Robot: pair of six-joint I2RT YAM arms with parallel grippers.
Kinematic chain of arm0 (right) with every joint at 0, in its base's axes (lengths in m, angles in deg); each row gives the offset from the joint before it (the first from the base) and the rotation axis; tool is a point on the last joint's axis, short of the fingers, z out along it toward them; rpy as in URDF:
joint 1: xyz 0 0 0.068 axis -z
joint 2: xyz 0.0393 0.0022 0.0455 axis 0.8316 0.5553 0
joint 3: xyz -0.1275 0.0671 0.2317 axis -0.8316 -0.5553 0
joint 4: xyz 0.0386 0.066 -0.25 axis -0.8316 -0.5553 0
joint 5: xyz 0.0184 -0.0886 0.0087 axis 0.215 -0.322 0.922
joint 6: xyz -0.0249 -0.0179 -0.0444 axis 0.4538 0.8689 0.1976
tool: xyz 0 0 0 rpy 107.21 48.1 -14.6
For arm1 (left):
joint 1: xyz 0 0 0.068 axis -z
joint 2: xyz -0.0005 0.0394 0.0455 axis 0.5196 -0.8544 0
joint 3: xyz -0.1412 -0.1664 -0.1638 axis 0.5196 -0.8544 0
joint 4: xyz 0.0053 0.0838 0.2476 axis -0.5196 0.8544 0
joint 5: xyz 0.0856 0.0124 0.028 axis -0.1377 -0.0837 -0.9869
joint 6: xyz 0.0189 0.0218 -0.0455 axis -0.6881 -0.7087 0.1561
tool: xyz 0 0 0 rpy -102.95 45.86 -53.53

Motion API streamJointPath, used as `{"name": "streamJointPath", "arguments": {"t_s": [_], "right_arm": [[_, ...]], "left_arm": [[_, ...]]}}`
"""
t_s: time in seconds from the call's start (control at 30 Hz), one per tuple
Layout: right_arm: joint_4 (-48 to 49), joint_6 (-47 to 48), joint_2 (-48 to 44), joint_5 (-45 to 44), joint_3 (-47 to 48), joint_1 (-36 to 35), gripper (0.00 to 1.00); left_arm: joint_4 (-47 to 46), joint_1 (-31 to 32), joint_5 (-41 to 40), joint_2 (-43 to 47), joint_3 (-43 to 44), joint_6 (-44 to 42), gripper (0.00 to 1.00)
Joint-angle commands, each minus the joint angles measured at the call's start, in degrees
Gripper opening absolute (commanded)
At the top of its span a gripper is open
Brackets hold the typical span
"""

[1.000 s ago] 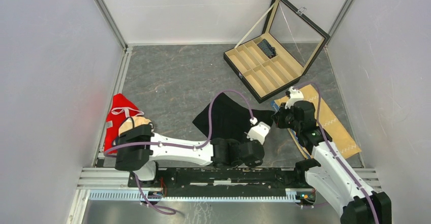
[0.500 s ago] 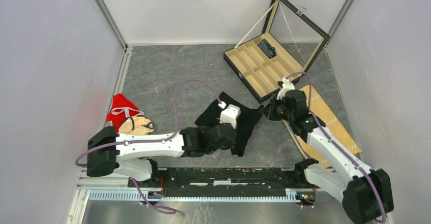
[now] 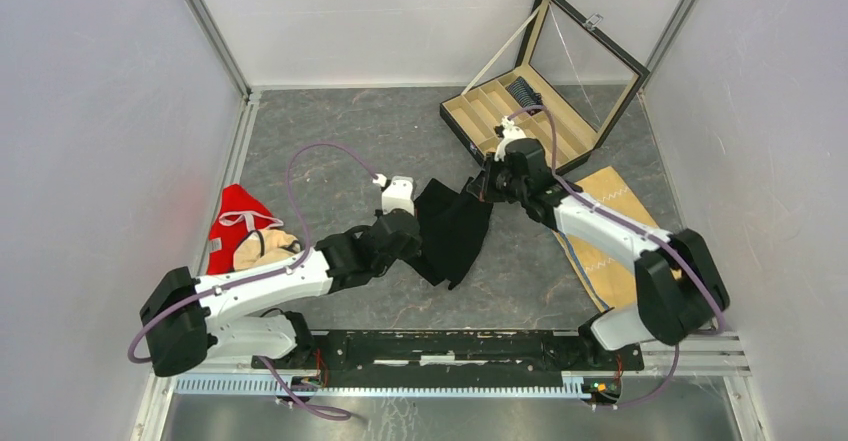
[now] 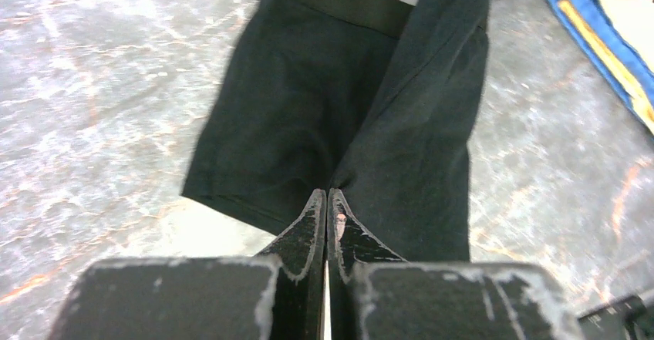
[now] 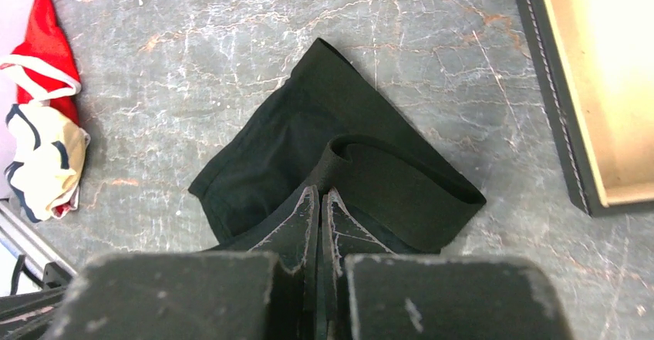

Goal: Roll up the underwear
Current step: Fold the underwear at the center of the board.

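The plain black underwear hangs in the middle of the table, stretched between my two grippers. My left gripper is shut on its left side; in the left wrist view the fingertips pinch a fold of the black underwear. My right gripper is shut on its far right corner; in the right wrist view the tips clamp the waistband of the underwear. The lower part droops toward the table. A dark striped rolled underwear lies in a far compartment of the box.
An open black box with tan compartments and a raised glass lid stands at the back right, close behind my right gripper. A tan cloth with zigzag stitching lies on the right. Red and cream garments lie at the left wall.
Both grippers have carried the black underwear away from the near edge, toward the far left and the table's middle. The right gripper has left the tan cloth and now sits by the box.
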Motion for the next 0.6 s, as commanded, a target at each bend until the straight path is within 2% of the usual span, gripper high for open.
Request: {"name": "streamJointPath", "arguments": {"t_s": [0.0,0.23,0.57], "right_arm": [[4.3,-0.9,6.1,-0.5,4.8,-1.0,0.0],[5.4,-0.9,15.0,0.4,10.8,-1.6,0.0],[5.2,0.1,21.8,0.5,15.0,-1.7,0.0]], "left_arm": [[-0.4,-3.6,-2.9,1.1,-2.0,-3.1,0.02],[-2.7,-7.3,-3.5,-2.2,-3.7,-3.1,0.02],[-6.7,-11.2,-2.6,-7.2,-5.2,-3.8,0.02]]}}
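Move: Ahead and to the left of each hand lies the lower layer of the black underwear, whose other edge both hands already hold. Its left corner is about 7 cm forward, 7 cm left and 11 cm below the left hand; its far corner lies much the same from the right hand. The compartment box sits some 16 cm forward and 9 cm right of the right hand. The beige underwear is roughly 29 cm left and 2 cm forward of the left hand. Lowering the pinched edge of the black underwear, both hands go forward, left and down together towards the outer-left edge of the layer on the board, each about 5 cm down and 5 cm left, the right about 5 cm forward and the left nearer 4. The left wrist turns some 10 degrees counter-clockwise; both grippers stay shut on the cloth. ##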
